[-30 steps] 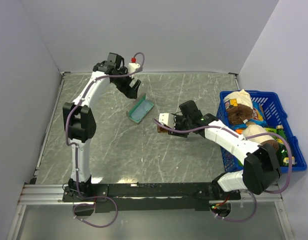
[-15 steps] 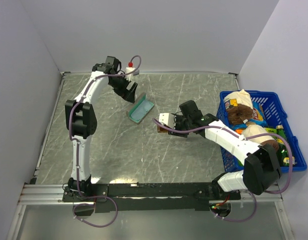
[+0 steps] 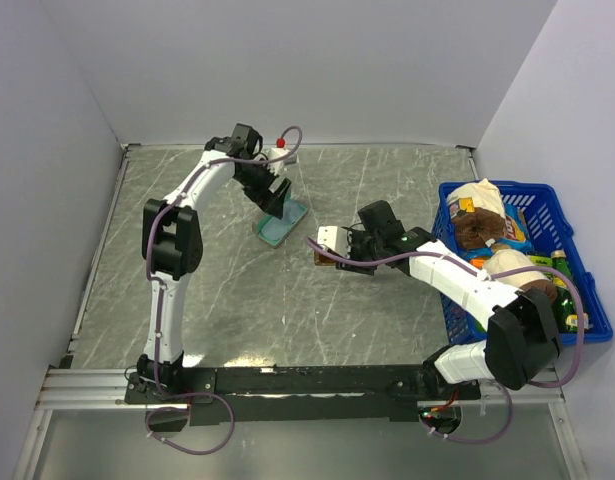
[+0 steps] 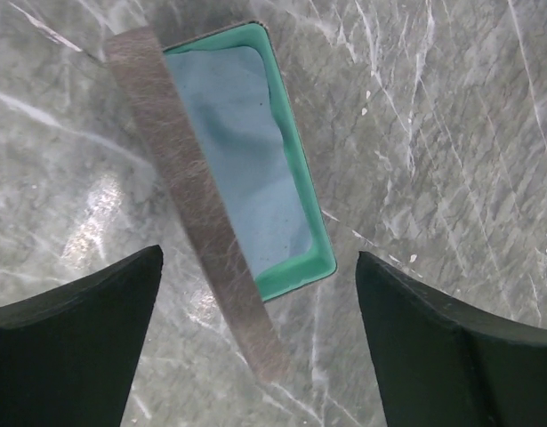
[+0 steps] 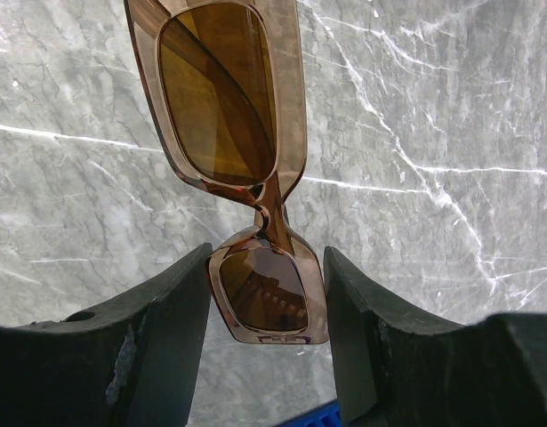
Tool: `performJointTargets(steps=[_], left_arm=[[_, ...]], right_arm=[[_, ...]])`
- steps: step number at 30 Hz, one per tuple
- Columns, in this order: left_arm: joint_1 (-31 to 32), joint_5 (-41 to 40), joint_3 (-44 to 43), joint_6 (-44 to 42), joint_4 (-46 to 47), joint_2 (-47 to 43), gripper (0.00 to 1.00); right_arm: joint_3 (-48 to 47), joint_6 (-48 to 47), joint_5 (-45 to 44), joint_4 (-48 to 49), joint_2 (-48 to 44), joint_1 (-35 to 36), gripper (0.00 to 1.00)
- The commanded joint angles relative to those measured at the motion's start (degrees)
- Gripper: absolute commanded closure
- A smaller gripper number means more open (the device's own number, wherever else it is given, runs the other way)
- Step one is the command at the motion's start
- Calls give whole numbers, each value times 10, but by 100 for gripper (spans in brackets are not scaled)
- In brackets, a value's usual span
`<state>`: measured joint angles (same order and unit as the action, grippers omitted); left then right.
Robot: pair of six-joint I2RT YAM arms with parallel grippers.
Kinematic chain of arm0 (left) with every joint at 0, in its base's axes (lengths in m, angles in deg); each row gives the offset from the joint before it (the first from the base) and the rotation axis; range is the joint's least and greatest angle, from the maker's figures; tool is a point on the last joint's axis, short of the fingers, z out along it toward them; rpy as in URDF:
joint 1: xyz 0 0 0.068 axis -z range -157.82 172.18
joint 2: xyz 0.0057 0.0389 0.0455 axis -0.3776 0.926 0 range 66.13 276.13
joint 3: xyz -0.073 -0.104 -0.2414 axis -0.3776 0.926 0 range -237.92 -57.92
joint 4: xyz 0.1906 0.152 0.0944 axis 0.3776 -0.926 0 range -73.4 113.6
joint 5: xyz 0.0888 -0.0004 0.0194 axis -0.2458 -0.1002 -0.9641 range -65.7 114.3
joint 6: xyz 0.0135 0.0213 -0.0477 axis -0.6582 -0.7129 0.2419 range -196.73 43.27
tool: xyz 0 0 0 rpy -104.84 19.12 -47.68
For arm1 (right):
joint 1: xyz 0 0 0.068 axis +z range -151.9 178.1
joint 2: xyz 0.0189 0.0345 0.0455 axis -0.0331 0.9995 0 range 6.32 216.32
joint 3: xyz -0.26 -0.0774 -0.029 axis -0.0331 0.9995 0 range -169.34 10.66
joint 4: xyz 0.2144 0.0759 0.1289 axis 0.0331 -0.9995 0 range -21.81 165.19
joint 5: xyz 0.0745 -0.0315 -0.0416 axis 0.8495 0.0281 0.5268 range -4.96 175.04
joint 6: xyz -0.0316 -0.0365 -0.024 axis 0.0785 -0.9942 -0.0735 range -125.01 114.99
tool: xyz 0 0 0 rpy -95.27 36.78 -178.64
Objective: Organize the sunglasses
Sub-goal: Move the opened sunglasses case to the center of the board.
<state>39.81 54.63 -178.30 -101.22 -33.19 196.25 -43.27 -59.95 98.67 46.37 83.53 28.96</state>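
Observation:
The sunglasses [image 5: 221, 102], amber lenses in a translucent brown frame, hang above the marble table. My right gripper [image 5: 267, 289] is shut on one lens, and the other lens sticks out ahead of the fingers [image 5: 171, 325]. From the top camera, that gripper [image 3: 334, 250] holds the sunglasses [image 3: 324, 259] mid-table, right of the case [image 3: 278, 228]. The case lies open, with a green lining and a light blue cloth [image 4: 255, 160] inside and its grey-brown lid [image 4: 189, 196] standing up on the left. My left gripper [image 4: 260, 258] hovers open directly over the case's near end, touching nothing.
A blue basket [image 3: 575, 262] full of bagged goods and bottles stands at the table's right edge, beside my right arm. Grey walls close off the back and both sides. A metal rail [image 3: 307, 380] runs along the near edge.
My left gripper has swung from behind and left of the case to right above it, staying open. The right arm and the sunglasses have not moved.

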Motion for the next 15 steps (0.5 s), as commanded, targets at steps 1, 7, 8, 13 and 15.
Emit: performJointTargets(steps=[1,7,8,13,15], left_arm=[[3,-4,15,4,21,3,10],[6,-9,28,6,32,-6,20],[8,-10,30,5,32,-7,23],[14,-18,31,3,30,-3,32],[15,-20,32,2,28,-1,32]], right_arm=[[-2,-3,14,3,-9,-4,93],[-3,-3,14,3,-7,-3,93],[-3,-3,15,2,-5,-2,93],[-4,-2,14,0,-5,-3,93],[-4,-2,16,-1,-6,-3,93]])
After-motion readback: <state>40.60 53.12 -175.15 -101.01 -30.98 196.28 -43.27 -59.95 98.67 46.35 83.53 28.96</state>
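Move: The left hand, open, is above the upright brown lid of the opened sunglasses case: the lid's middle is about 3 cm ahead, 2 cm right and 5 cm below. The case's green tray lies some 2 cm ahead, 5 cm right and 8 cm down. The sunglasses, in the right hand, are roughly 14 cm back and 9 cm right, 2 cm lower. From the right hand the lid is about 17 cm ahead, 10 cm left and 6 cm below. No firm contact can be made out yet: the left fingers begin to close about the upright lid near its back-left end, one on each side, narrowing from almost fully open to roughly two-thirds. Meanwhile the left hand sinks straight down by about 1.5 cm, ever slower, with hardly any tilt. The right hand stays put and keeps its hold on the sunglasses. ##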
